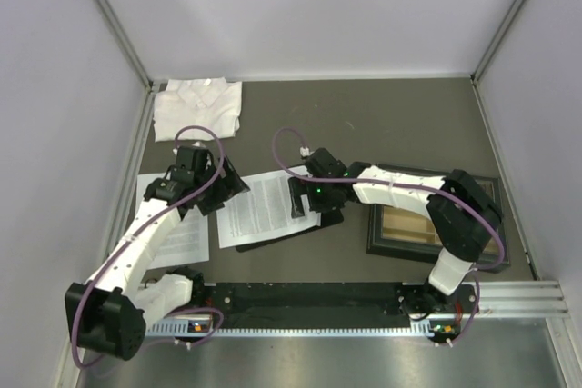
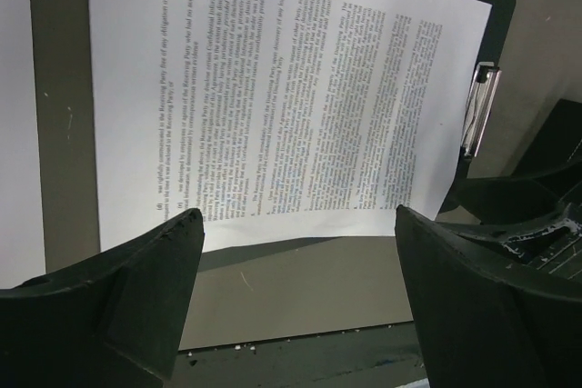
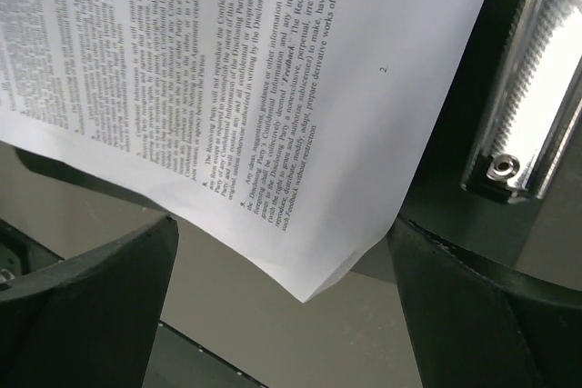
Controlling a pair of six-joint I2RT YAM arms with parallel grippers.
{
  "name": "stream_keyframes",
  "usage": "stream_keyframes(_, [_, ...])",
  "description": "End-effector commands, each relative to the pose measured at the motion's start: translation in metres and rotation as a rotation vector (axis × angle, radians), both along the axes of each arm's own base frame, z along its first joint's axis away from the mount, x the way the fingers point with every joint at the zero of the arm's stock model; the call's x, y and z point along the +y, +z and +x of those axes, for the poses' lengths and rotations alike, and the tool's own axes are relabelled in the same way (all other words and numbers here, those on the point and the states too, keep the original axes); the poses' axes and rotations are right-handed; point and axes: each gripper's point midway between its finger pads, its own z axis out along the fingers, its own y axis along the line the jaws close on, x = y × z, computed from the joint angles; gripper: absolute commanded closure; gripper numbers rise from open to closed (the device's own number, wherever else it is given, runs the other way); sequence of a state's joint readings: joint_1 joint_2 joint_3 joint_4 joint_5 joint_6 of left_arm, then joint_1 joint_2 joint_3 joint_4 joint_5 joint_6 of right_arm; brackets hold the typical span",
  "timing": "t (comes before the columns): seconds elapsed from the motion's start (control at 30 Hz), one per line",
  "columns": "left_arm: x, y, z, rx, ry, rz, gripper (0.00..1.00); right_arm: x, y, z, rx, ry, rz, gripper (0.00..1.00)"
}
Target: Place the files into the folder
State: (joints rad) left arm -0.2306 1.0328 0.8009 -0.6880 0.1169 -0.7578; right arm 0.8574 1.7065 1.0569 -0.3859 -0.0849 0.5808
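One file sheet [image 1: 264,206] with dense black text lies skewed on the black folder [image 1: 277,239], overhanging its left and near edges. A second sheet [image 1: 182,233] lies at the left, partly under my left arm. My left gripper [image 1: 223,190] is open and empty at the first sheet's left edge; in the left wrist view its gripper [image 2: 296,261] hovers over the sheet's edge. The silver clip [image 2: 479,111] is beyond it. My right gripper [image 1: 305,197] is open over the clip end; its gripper [image 3: 282,288] straddles the sheet's corner [image 3: 309,279] beside the clip [image 3: 527,115].
A folded white shirt [image 1: 195,106] lies at the back left. A dark-framed tray [image 1: 427,220] stands right of the folder under my right arm. A black rail [image 1: 309,295] runs along the near edge. Grey walls close in on the left, the right and the back.
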Motion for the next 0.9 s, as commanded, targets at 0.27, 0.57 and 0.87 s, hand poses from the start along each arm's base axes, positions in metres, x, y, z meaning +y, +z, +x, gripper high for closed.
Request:
stream_keyframes(0.27, [-0.021,-0.005,0.017,-0.027,-0.047,-0.099,0.11,-0.016,0.032,0.035,-0.135,-0.019,-0.115,0.09])
stream_keyframes(0.57, [-0.046,-0.039,0.023,0.055,-0.098,-0.167,0.13,-0.032,0.017,0.078,-0.158,0.031,-0.188,0.55])
stream_keyframes(0.87, [-0.081,-0.051,0.018,0.085,-0.156,-0.191,0.13,-0.025,-0.002,0.099,-0.162,0.033,-0.237,0.69])
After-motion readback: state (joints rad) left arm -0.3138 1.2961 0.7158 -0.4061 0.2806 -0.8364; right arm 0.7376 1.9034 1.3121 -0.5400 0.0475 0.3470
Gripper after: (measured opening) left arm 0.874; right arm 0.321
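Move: The metal clip of the folder (the black clipboard) lies about 9 cm ahead of the right hand, 4 cm to its right and some 3 cm lower. The files on the folder have their middle roughly 13 cm left of the right hand and 4 cm ahead. From the left hand those files lie about 9 cm to the right, 3 cm ahead and 11 cm below; a second paper stack lies about 18 cm to its left and 1 cm ahead. Forward and a little right, the right hand leaves the near right corner of the files and travels about 8 cm to the folder's clip, rising a touch before sinking again, while its wide-open fingers close to about a third. The left hand, fingers still open, swings right and down over the files, about 5 cm each way. ##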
